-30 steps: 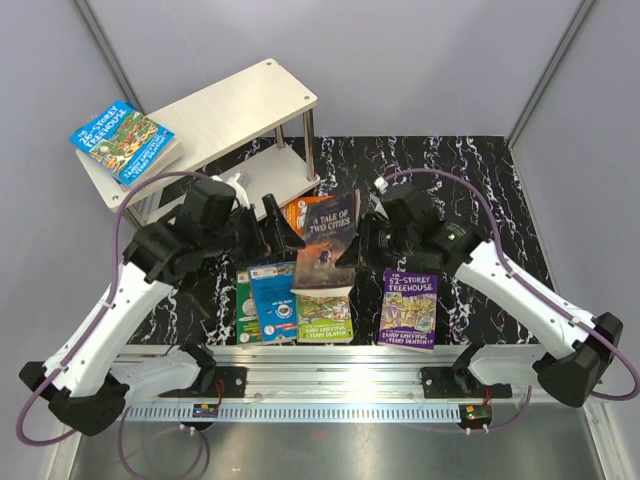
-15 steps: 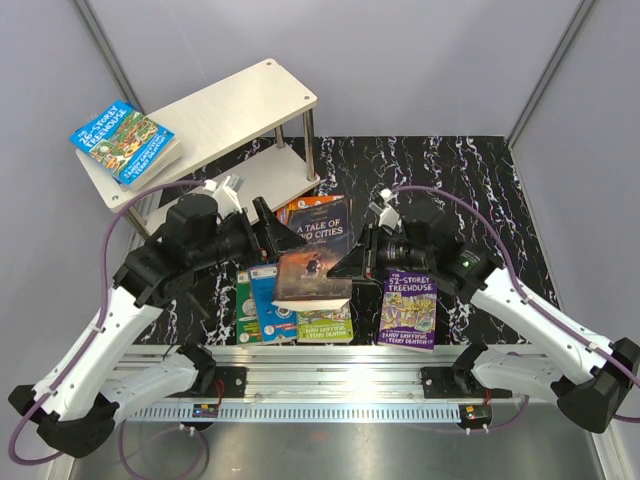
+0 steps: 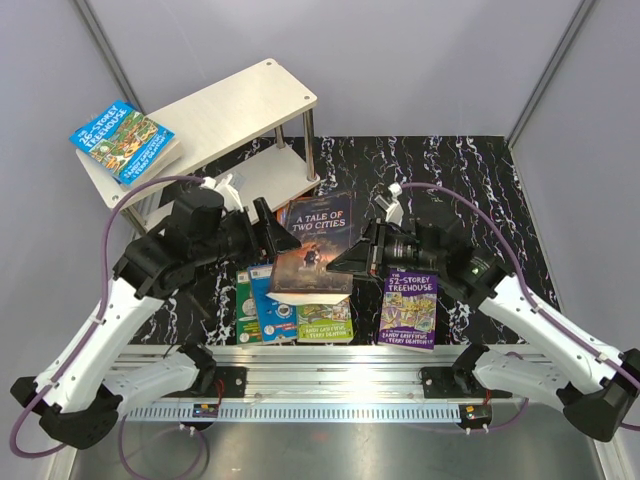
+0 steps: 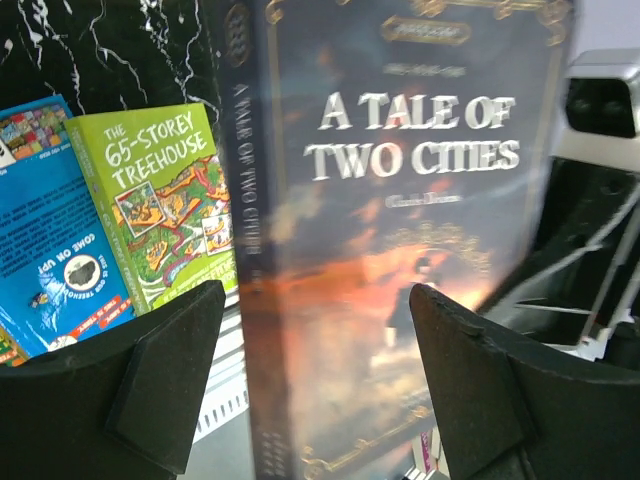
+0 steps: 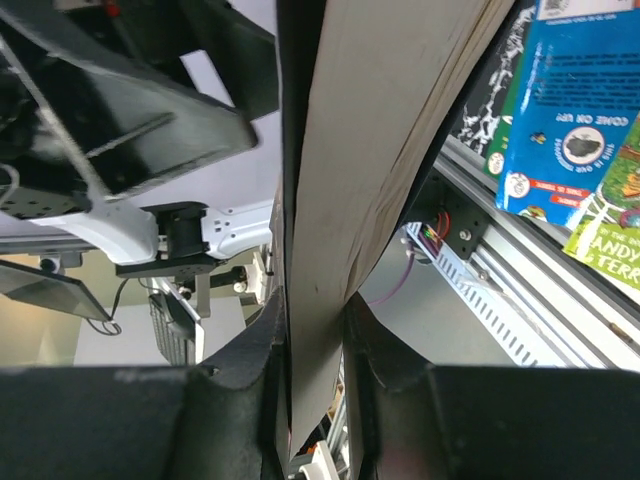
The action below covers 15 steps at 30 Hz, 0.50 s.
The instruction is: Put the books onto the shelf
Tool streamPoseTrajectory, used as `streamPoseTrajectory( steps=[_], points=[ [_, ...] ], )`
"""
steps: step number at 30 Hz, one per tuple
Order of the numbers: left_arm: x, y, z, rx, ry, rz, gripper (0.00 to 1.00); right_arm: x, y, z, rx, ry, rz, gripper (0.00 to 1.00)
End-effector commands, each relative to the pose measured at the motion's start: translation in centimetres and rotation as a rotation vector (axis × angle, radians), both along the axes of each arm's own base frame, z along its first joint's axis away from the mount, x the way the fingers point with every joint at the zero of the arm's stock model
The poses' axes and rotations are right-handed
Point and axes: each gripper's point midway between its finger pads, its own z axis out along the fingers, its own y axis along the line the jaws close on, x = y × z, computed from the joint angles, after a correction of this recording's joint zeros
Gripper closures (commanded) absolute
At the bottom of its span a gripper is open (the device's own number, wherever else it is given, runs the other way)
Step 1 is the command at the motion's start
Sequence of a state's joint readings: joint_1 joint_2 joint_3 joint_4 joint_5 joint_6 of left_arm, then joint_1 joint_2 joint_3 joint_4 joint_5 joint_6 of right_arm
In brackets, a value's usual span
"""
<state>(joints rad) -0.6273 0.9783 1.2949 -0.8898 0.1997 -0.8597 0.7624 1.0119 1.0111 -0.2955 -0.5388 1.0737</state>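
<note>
The dark book "A Tale of Two Cities" [image 3: 315,243] is held tilted above the table, cover up. My right gripper [image 3: 347,260] is shut on its right page edge, and the fingers [image 5: 258,370] pinch the pages in the right wrist view. At the spine side, my left gripper [image 3: 277,235] stands open. In the left wrist view the book [image 4: 400,200] fills the gap between its fingers [image 4: 165,380], and no touch shows. The pale two-tier shelf [image 3: 250,100] stands at the back left, with a blue book [image 3: 122,140] on its left end.
On the black marble table [image 3: 470,180] lie a green and a blue book [image 3: 265,302], a green book [image 3: 325,322] under the raised one, and a purple book [image 3: 408,308]. The aluminium rail [image 3: 330,365] runs along the near edge. Grey walls close in both sides.
The right gripper has lifted the dark book off the pile and swung it toward the left gripper. The left gripper's jaws have narrowed around the book's spine side.
</note>
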Motion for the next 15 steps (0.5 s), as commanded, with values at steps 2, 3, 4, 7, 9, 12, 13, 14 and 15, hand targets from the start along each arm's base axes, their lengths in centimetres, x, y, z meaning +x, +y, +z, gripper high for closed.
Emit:
streamPoseTrajectory(
  steps=[2, 3, 4, 7, 9, 12, 13, 14, 15],
  points=[
    [0.0, 0.1, -0.7, 0.005, -0.011, 0.003, 0.19, -1.1, -0.2, 8.1, 0.254, -0.205, 0.029, 1.00],
    [0.0, 0.0, -0.5, -0.006, -0.017, 0.000, 0.19, -1.1, -0.3, 7.8, 0.257, -0.200, 0.025, 1.00],
    [0.0, -0.1, -0.3, -0.012, -0.023, -0.003, 0.19, -1.2, -0.3, 7.7, 0.261, -0.192, 0.022, 1.00],
    [-0.2, -1.2, 1.0, -0.075, -0.051, -0.056, 0.25, -1.1, -0.5, 7.8, 0.310, -0.185, 0.006, 1.00],
    [0.1, -2.1, 2.2, -0.140, -0.073, -0.069, 0.43, -1.2, -0.4, 7.4, 0.339, -0.164, 0.009, 1.00],
    [0.2, -2.8, 4.6, -0.230, -0.123, -0.078, 0.71, -1.2, -0.3, 6.4, 0.358, -0.130, 0.005, 1.00],
    [0.0, -3.1, 5.2, -0.253, -0.132, -0.098, 0.74, -1.1, -0.5, 6.4, 0.367, -0.127, -0.002, 1.00],
    [0.0, -3.4, 6.0, -0.278, -0.148, -0.110, 0.78, -1.0, -0.6, 6.6, 0.384, -0.125, -0.018, 1.00],
    [-0.1, -3.7, 6.2, -0.287, -0.148, -0.125, 0.79, -0.9, -0.6, 6.2, 0.385, -0.117, -0.028, 1.00]
  ],
)
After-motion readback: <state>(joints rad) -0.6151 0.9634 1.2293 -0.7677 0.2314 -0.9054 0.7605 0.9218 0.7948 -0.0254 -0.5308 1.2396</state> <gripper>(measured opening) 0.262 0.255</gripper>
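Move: In the right gripper hangs A Tale of Two Cities, its spine side already between the open left fingers; its middle is some 6 cm right of the left hand, 1 cm back and 2 cm lower. About 25 cm below that hand, the 65-Storey book lies 9 cm right and 1 cm back, the blue book level and 3 cm left. From the right hand, the left gripper is 5 cm ahead, 10 cm left, level; the book's middle, 4 cm ahead and 4 cm left, 1 cm lower. Closing on the spine edge of A Tale of Two Cities, the left hand dips about 1 cm, then rises back and eases roughly 1 cm forward and right, its fingers going from wide open to nearly shut and pinching the book. The right hand keeps its grip and nearly its place, rising slightly, then sinking about 2 cm, while its wrist rolls under 10 degrees, left side up. ##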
